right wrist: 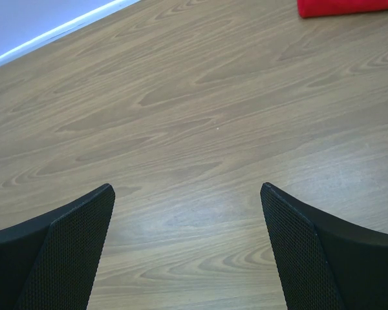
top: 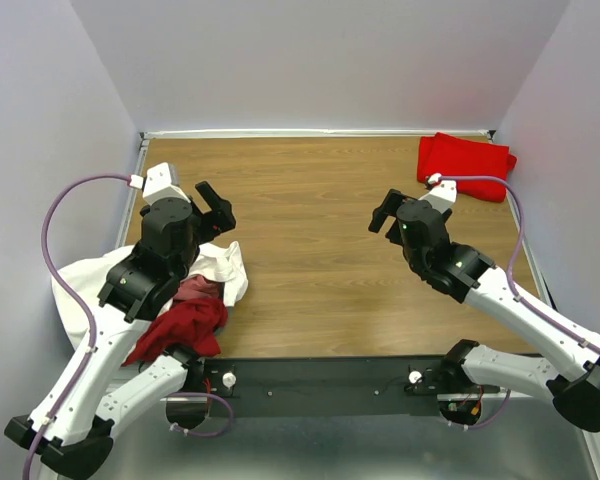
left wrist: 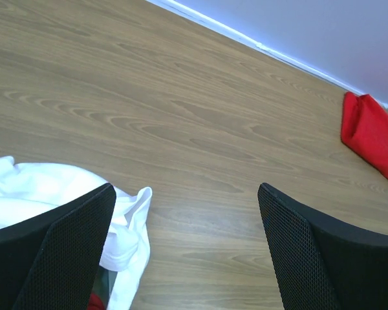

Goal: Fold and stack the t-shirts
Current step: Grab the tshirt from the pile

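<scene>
A folded red t-shirt lies at the table's far right corner; it also shows in the left wrist view as the red t-shirt and at the top edge of the right wrist view as the red t-shirt. At the left front, a crumpled white t-shirt and a dark red t-shirt lie in a heap, partly under the left arm. My left gripper hovers open just beyond the heap, the white t-shirt by its left finger. My right gripper hangs open over bare wood, nothing between its fingers.
The wooden table is boxed in by pale walls at the back and both sides. Part of the white t-shirt in the heap juts past the table's left edge. The black base rail runs along the near edge.
</scene>
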Controlling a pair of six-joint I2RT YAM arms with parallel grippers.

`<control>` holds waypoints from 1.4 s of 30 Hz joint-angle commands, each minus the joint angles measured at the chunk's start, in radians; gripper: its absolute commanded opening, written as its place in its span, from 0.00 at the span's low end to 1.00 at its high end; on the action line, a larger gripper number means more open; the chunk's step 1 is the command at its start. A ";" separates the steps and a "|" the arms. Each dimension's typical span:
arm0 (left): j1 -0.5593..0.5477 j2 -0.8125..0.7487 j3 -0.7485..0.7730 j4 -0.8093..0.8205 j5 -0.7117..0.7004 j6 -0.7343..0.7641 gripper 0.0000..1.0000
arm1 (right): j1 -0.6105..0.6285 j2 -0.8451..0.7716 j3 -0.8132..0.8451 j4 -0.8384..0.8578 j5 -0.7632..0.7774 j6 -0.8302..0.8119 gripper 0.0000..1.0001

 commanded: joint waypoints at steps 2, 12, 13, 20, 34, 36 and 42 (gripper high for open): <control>0.007 0.014 0.030 -0.083 -0.099 -0.044 0.98 | -0.004 -0.014 0.005 -0.028 0.040 0.001 1.00; 0.012 0.063 0.062 -0.367 -0.263 -0.317 0.98 | -0.005 0.032 -0.024 -0.029 0.043 0.031 1.00; 0.013 0.068 0.056 -0.414 -0.263 -0.333 0.98 | -0.004 0.038 -0.029 -0.029 0.042 0.045 1.00; 0.120 0.045 0.015 -0.475 -0.197 -0.380 0.98 | -0.005 0.107 -0.052 -0.029 0.020 0.082 1.00; 0.205 0.094 -0.028 -0.442 -0.336 -0.426 0.98 | -0.019 0.093 -0.074 -0.025 -0.009 0.103 1.00; 0.210 0.094 -0.043 -0.406 -0.353 -0.400 0.98 | -0.019 0.082 -0.074 -0.025 -0.012 0.106 1.00; 0.227 0.137 -0.149 -0.295 -0.285 -0.371 0.97 | -0.021 0.050 -0.083 -0.023 -0.030 0.123 1.00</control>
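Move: The white t-shirt, spread over the pile, has its middle about 18 cm to the left hand's left, 4 cm back and 26 cm below. The pink t-shirt lies roughly 9 cm left and 5 cm back, and the dark red one about 9 cm left and 13 cm back, both slightly lower. From the right hand, the white t-shirt is some 47 cm left, 8 cm back and 18 cm down. Fingers open, the left hand drops and swings left about 11 cm each towards the white t-shirt, turning 35 degrees counter-clockwise. ##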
